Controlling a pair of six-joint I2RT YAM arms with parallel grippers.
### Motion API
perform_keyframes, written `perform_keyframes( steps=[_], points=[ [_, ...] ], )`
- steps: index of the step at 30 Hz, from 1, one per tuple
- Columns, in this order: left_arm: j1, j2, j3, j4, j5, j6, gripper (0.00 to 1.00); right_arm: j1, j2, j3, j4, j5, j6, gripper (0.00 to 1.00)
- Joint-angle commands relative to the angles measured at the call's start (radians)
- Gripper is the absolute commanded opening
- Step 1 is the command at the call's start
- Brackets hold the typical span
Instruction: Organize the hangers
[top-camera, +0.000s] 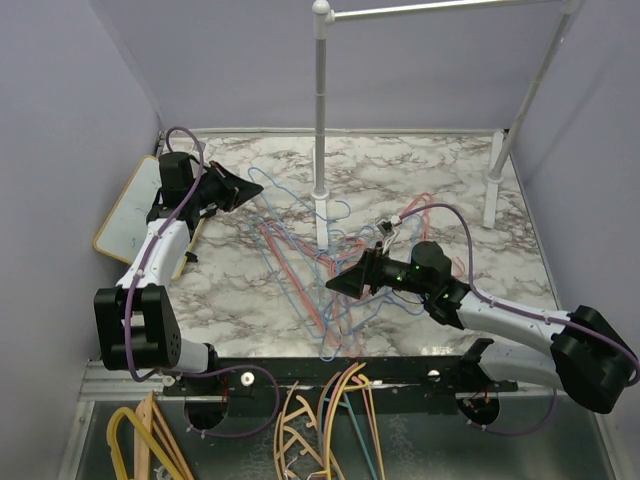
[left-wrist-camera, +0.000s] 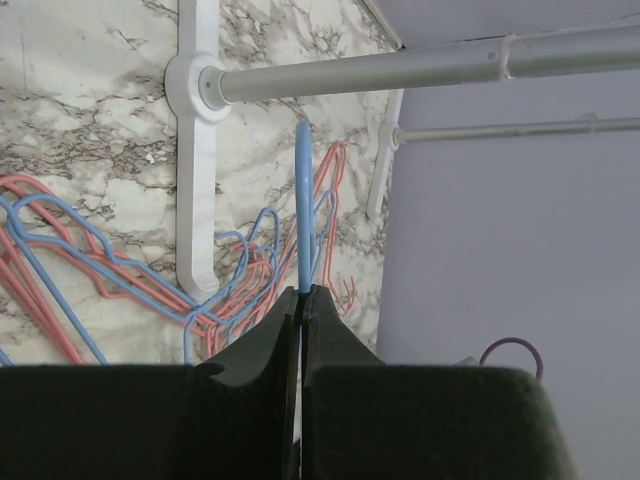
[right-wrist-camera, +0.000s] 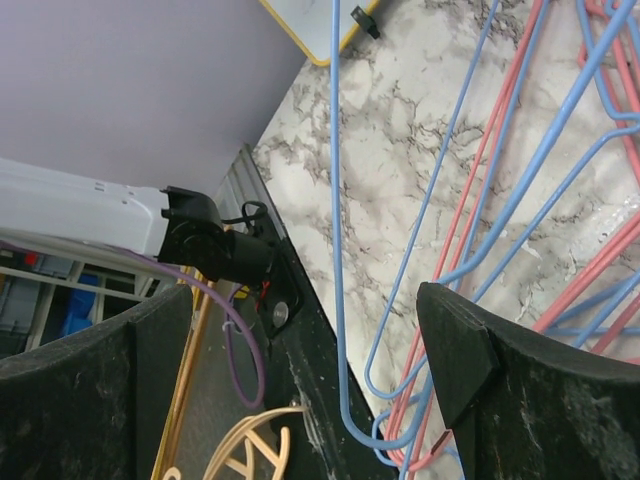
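Observation:
A tangle of thin light blue and pinkish red wire hangers (top-camera: 310, 270) lies on the marble table around the rack's post; it also shows in the left wrist view (left-wrist-camera: 110, 270) and the right wrist view (right-wrist-camera: 520, 200). My left gripper (top-camera: 243, 192) is shut on a light blue hanger (left-wrist-camera: 303, 200), whose wire sticks straight up out of the closed jaws. My right gripper (top-camera: 338, 283) is open above the pile's near part, with a long blue hanger loop (right-wrist-camera: 345, 330) hanging between its spread fingers (right-wrist-camera: 455, 350).
A white clothes rack stands on the table: post (top-camera: 321, 130), top bar (top-camera: 450, 8) and right leg (top-camera: 492, 180). A yellow-rimmed white board (top-camera: 125, 215) lies at the far left. Thicker yellow and wood-coloured hangers (top-camera: 300, 430) lie below the table's near edge.

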Motion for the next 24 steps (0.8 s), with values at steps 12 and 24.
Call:
perform_keyframes(
  steps=[12, 24],
  points=[
    [0.006, -0.069, -0.034, 0.074, 0.048, -0.031, 0.00, 0.004, 0.010, -0.070, 0.026, 0.152, 0.027, 0.96],
    [0.006, -0.092, -0.035, 0.083, 0.049, -0.018, 0.00, 0.004, 0.238, -0.096, 0.343, -0.007, 0.187, 0.96]
  ],
)
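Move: My left hand already pinches a blue hanger near one end. The hanger's free end lies from my left hand about 25 cm back, 20 cm to the right and 12 cm lower. From my open right hand that end is only some 4 cm back, 3 cm to the right and 5 cm below. The hanger pile's middle is about 10 cm ahead of my right hand, 1 cm right and 15 cm down; the rack foot is 33 cm ahead, 5 cm left, also 15 cm lower. With its fingers kept wide open, I ease my right hand forward about 1 cm, then sink it some 6 cm towards the held hanger's free end, rolling it roughly 10 degrees so its forward side dips. My left hand keeps its pinch and draws up and slightly back, 1 to 2 cm. ##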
